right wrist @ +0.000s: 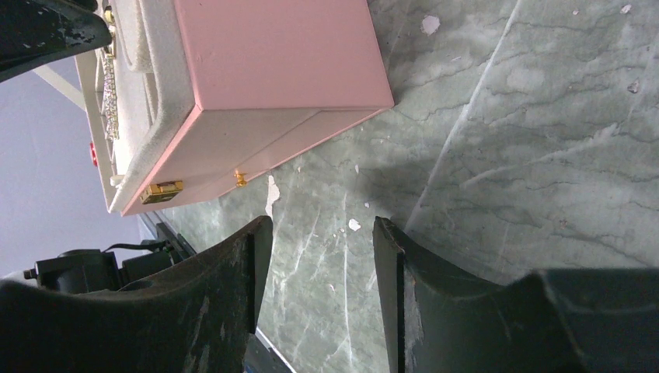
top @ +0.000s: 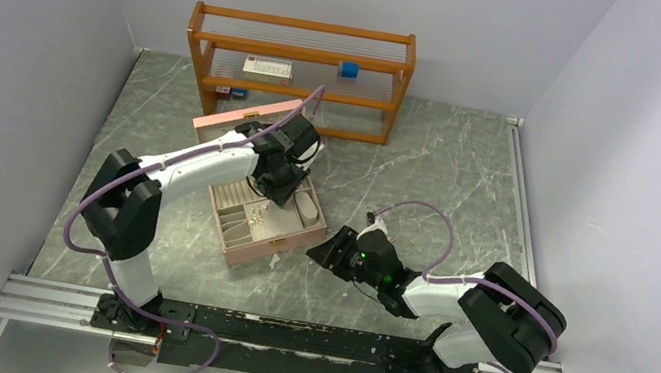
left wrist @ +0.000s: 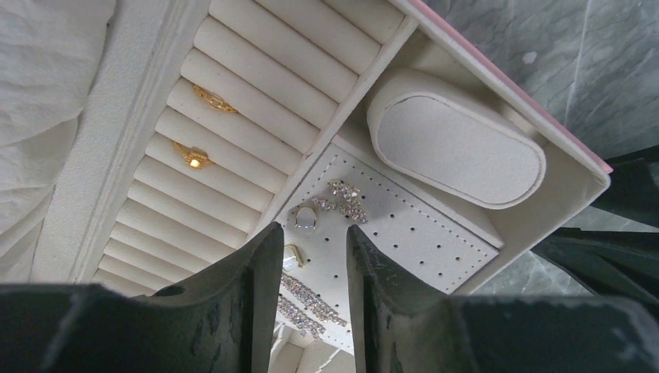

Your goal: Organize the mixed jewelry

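Observation:
The pink jewelry box lies open on the marble table. In the left wrist view, two gold rings sit in its cream ring rolls. On the perforated panel lie a sparkling silver piece, two pale gold-rimmed studs and rhinestone strips. My left gripper hovers just above that panel, open, with nothing between its fingers. My right gripper is open over bare table, just right of the box's pink side.
An oval cream cushion fills the box's compartment beside the panel. The box lid stands open toward the back. Behind it is a wooden shelf holding a white box and a blue cube. Grey walls enclose three sides.

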`<state>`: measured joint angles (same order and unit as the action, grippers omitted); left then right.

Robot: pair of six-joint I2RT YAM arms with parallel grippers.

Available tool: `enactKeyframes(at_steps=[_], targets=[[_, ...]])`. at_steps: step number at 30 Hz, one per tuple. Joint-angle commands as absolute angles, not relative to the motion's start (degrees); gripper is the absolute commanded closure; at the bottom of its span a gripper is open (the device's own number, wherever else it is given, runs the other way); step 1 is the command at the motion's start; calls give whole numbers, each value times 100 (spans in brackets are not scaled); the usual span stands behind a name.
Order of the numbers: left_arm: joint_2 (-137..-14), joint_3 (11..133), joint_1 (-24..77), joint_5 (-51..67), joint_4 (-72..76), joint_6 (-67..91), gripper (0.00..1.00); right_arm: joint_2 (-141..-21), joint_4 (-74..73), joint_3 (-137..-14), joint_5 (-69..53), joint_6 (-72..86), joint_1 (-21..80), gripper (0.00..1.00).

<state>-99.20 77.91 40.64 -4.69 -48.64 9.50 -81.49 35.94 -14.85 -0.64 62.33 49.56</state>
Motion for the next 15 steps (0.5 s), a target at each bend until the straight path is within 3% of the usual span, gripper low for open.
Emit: enactKeyframes(at_steps=[1, 12, 15], targets=[[-9624, 7761, 4096, -420, -4646, 1063, 58, -8220, 3454, -1450, 26, 6177, 4983, 45], [-7962, 7099, 4096, 136, -3414, 1260, 38, -7967, 3166, -1492, 22, 6216, 4979, 45], [-7183, 6711, 4096, 178, -3088, 1381, 27, -7683, 2515, -1711, 28, 6185, 4983, 53]])
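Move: The white-stone stud lies on the earring board about 1 cm below the left fingertips and 1 cm to their left. A second stud is about 1 cm ahead and 1 cm below, the sparkling drop earrings some 2 cm back and 2 cm left, and the gold rings about 5 cm ahead and 1 cm left. The oval pad sits 6 cm to the right. From the idle right hand the white-stone stud is roughly 9 cm ahead and 10 cm left. With the white-stone stud left lying on the board, the left hand lifts almost straight up out of the jewelry box, slowly at first and then faster, about 9 cm in all. Its already parted fingers open wider, and the wrist tilts some 20 degrees so they swing outward, forward and to the right. ##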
